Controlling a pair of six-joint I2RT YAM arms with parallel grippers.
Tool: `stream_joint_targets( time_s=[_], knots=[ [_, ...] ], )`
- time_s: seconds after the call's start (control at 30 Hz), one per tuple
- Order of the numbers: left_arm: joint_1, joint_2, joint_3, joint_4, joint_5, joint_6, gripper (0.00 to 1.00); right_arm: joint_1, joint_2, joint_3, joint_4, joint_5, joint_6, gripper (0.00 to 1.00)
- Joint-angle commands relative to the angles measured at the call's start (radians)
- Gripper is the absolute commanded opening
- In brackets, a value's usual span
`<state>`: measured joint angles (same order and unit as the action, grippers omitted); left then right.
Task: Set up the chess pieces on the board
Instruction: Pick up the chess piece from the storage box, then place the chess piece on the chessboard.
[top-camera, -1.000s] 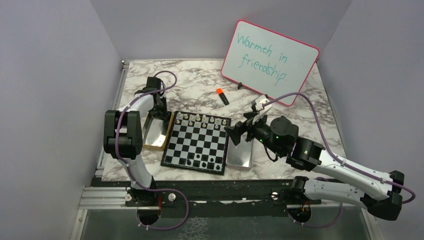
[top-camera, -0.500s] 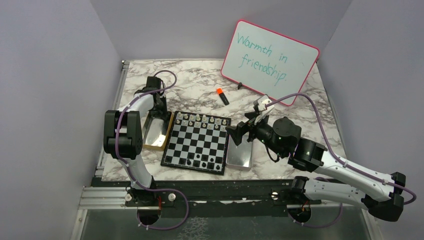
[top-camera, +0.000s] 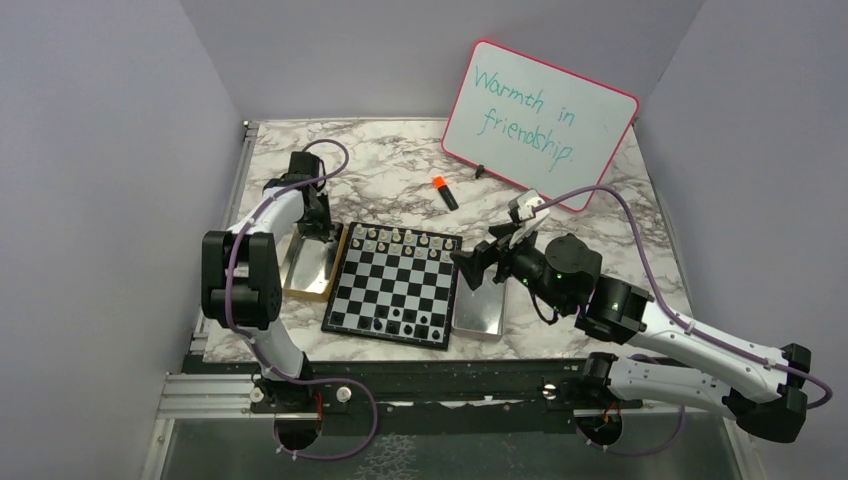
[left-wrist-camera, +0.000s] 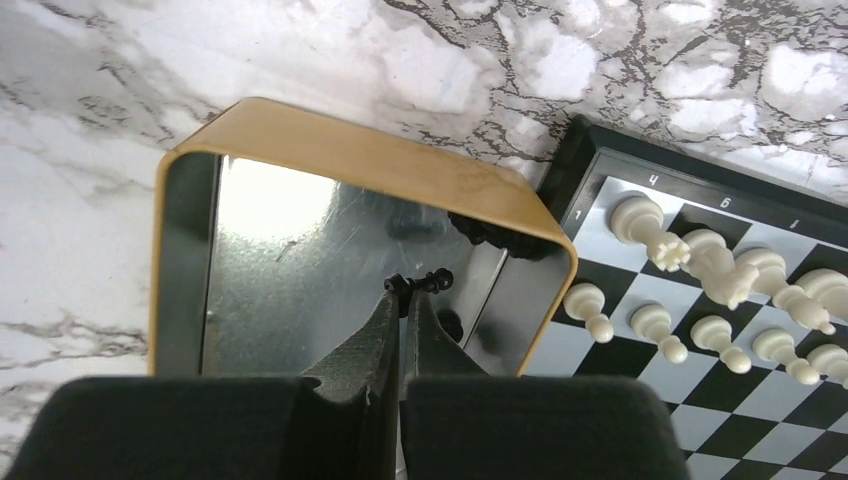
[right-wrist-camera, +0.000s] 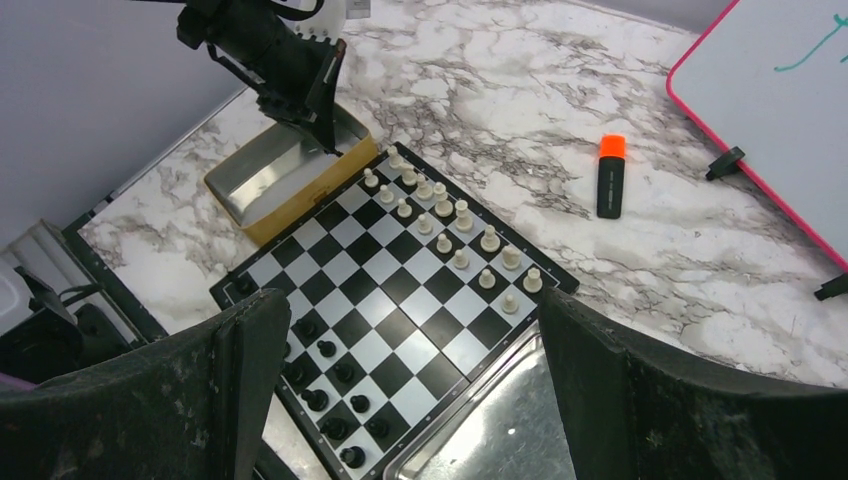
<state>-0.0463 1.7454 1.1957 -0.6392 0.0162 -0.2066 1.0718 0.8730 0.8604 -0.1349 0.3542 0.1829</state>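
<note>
The board (top-camera: 395, 285) lies mid-table, with white chess pieces (right-wrist-camera: 450, 225) along its two far rows and black chess pieces (right-wrist-camera: 330, 380) scattered over its near rows. My left gripper (left-wrist-camera: 402, 296) hangs over the gold tray (left-wrist-camera: 380, 160), shut on a small black pawn (left-wrist-camera: 420, 284) pinched at its fingertips. Another black piece (left-wrist-camera: 485, 232) lies inside the tray against its far right wall. My right gripper (right-wrist-camera: 412, 330) stands wide open above the board's right edge and the silver tray (right-wrist-camera: 500, 430), with nothing between its fingers.
An orange-capped marker (top-camera: 444, 193) lies behind the board. A pink-framed whiteboard (top-camera: 535, 125) leans at the back right. The gold tray (top-camera: 312, 265) touches the board's left side, and the silver tray (top-camera: 480, 312) its right side. Grey walls close in on both sides.
My left gripper has shut on the black pawn in the gold tray, and the left arm has shifted slightly. The right arm edged a little to the right, jaws still wide.
</note>
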Motion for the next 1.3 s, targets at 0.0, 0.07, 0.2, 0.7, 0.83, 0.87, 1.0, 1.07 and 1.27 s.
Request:
stream_joint_targets(
  time_s=[0.0,0.07,0.2,0.7,0.83,0.87,1.0,1.07,1.27],
  knots=[
    [-0.001,-0.086,-0.015,-0.031,-0.054,-0.022,0.0,0.0,-0.012,-0.018,0.042,0.074,0.087,1.0],
    [-0.001,-0.11,-0.018,-0.034,-0.056,-0.028,0.0,0.0,-0.023,-0.03,0.055,0.103,0.096,1.0],
    [0.001,-0.162,-0.003,-0.055,-0.044,-0.035,0.0,0.0,-0.037,-0.022,0.043,0.074,0.084,1.0],
    [0.011,-0.357,-0.126,0.033,0.559,-0.162,0.0,0.0,0.176,0.033,0.222,-0.046,0.19,0.86],
    [0.011,-0.399,-0.206,0.116,0.739,-0.231,0.0,-0.001,0.282,0.087,0.25,-0.083,0.214,0.77],
    [0.011,-0.409,-0.218,0.129,0.77,-0.243,0.0,-0.002,0.31,0.102,0.259,-0.099,0.22,0.74],
    [0.01,-0.448,-0.266,0.195,0.866,-0.306,0.0,-0.034,0.423,0.172,0.257,-0.203,0.256,0.59],
    [0.01,-0.468,-0.3,0.25,0.923,-0.354,0.0,-0.057,0.467,0.195,0.281,-0.276,0.283,0.52],
    [0.01,-0.534,-0.377,0.357,0.989,-0.469,0.0,-0.115,0.561,0.223,0.336,-0.401,0.358,0.39]
  ],
)
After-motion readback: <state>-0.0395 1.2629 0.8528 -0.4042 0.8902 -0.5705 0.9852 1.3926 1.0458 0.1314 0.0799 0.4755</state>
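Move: The left hand, fingertips low in the far end of the storage box, already holds a black chess piece. The right gripper, its goal, is some 32 cm to the right, 16 cm back and 25 cm higher; the white corner rook stands about 8 cm right and 2 cm ahead. From the wide-open right gripper the piece lies about 32 cm left, 16 cm ahead and 25 cm below; the chessboard's middle is roughly 17 cm left, 3 cm ahead and 28 cm below. Left lifts the pinched piece 13 cm, then swings right and back; right, half-closing, comes 12 cm left towards it. ##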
